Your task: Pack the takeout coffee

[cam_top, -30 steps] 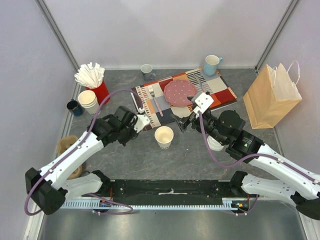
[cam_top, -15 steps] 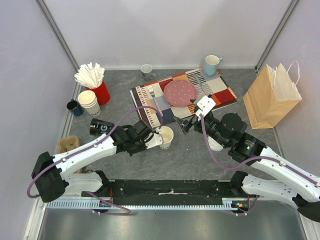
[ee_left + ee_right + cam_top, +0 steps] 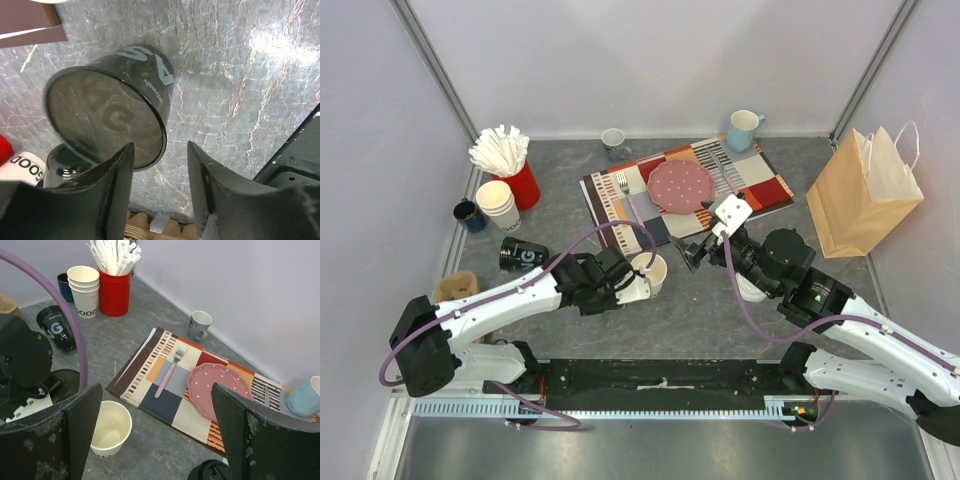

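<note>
A cream-white paper cup (image 3: pixel 649 271) stands upright and open with no lid on it; it also shows in the right wrist view (image 3: pixel 111 428). A black paper cup (image 3: pixel 523 255) lies on its side to the left, its base facing my left wrist camera (image 3: pixel 107 120); no white lid shows on it. My left gripper (image 3: pixel 160 150) is open and empty, pointing down between the two cups (image 3: pixel 588 285). My right gripper (image 3: pixel 692 250) is open and empty, just right of the cream cup. A black round lid-like thing (image 3: pixel 212 472) lies below it.
A brown paper bag (image 3: pixel 865 195) stands at the right. A placemat (image 3: pixel 760 175) holds a pink plate (image 3: pixel 681 185) and fork (image 3: pixel 630 205). At left are a red cup of sticks (image 3: pixel 520 183), stacked spare cups (image 3: pixel 498 203), a dark mug (image 3: pixel 468 214) and a wicker basket (image 3: pixel 455 290).
My left arm swung right to the cream cup, uncovering the black cup lying on its side. My right gripper shifted only slightly. The cream cup stayed put.
</note>
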Motion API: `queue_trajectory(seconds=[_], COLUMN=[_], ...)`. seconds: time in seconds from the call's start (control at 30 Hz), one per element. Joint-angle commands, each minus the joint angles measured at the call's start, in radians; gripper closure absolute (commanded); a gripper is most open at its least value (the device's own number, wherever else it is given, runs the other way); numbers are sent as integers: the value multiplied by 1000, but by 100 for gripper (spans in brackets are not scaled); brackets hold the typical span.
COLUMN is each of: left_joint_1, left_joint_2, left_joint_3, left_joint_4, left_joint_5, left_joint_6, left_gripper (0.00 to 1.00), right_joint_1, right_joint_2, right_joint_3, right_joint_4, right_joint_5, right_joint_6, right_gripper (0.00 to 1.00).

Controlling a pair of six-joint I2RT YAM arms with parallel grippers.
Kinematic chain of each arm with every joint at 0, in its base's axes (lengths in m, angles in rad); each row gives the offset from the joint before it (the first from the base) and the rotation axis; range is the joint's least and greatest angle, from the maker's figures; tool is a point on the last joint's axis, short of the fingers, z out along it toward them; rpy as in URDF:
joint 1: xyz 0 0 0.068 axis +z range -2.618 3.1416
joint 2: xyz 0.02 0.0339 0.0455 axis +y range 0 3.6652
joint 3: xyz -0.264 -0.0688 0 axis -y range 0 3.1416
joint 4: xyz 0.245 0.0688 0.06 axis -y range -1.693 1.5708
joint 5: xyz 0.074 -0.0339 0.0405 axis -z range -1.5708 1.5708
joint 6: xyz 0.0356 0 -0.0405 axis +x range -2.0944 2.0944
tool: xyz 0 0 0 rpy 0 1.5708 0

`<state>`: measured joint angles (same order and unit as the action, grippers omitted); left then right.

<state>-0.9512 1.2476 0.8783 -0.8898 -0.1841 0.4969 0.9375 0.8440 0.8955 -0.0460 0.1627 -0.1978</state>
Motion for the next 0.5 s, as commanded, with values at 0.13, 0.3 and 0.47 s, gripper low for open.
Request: queue_trajectory(seconds=[0.13,0.3,0.47], left_joint_1=[38,210,636], left_joint_2=[-114,-158,-197], left_joint_3=[168,214,228], left_joint_4=[-55,1,81], left_joint_5=[3,57,162], left_joint_6=[0,-84,-112], left_gripper=[34,30,30], right_joint_1=[-3,-3,-6], right_joint_2=[-13,-10,21], right_joint_3=[0,-10,-33], right_joint_4=[20,26,29], right_joint_5=[-22,-29,-52], right_joint_6=[12,11,-3], right_gripper=[2,2,2])
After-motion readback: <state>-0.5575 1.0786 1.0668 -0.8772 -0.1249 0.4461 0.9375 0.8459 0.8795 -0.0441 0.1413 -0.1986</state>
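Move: The left hand is still at the near rim of the black cup it has just set down, whose middle is some 3 cm ahead and 4 cm below. The white paper cup stands about 4 cm ahead and 10 cm to the right. Out to the left lie the tipped black cups, roughly 10 cm ahead, 15 cm left and 5 cm lower; the paper cup stack stands about 16 cm ahead, 18 cm left. From the right hand, the tipped black cups are about 31 cm left, 2 cm ahead and 30 cm below. The left fingers, already parted at the black cup's rim, come free of it, opening further as the hand lifts off almost straight up. Some 10 cm up in all, it sweeps forward about 7 cm and then left as well, about 5 cm, gathering speed towards the tipped black cups while turning roughly 25 degrees counter-clockwise and tilting its fingertips farther forward. ##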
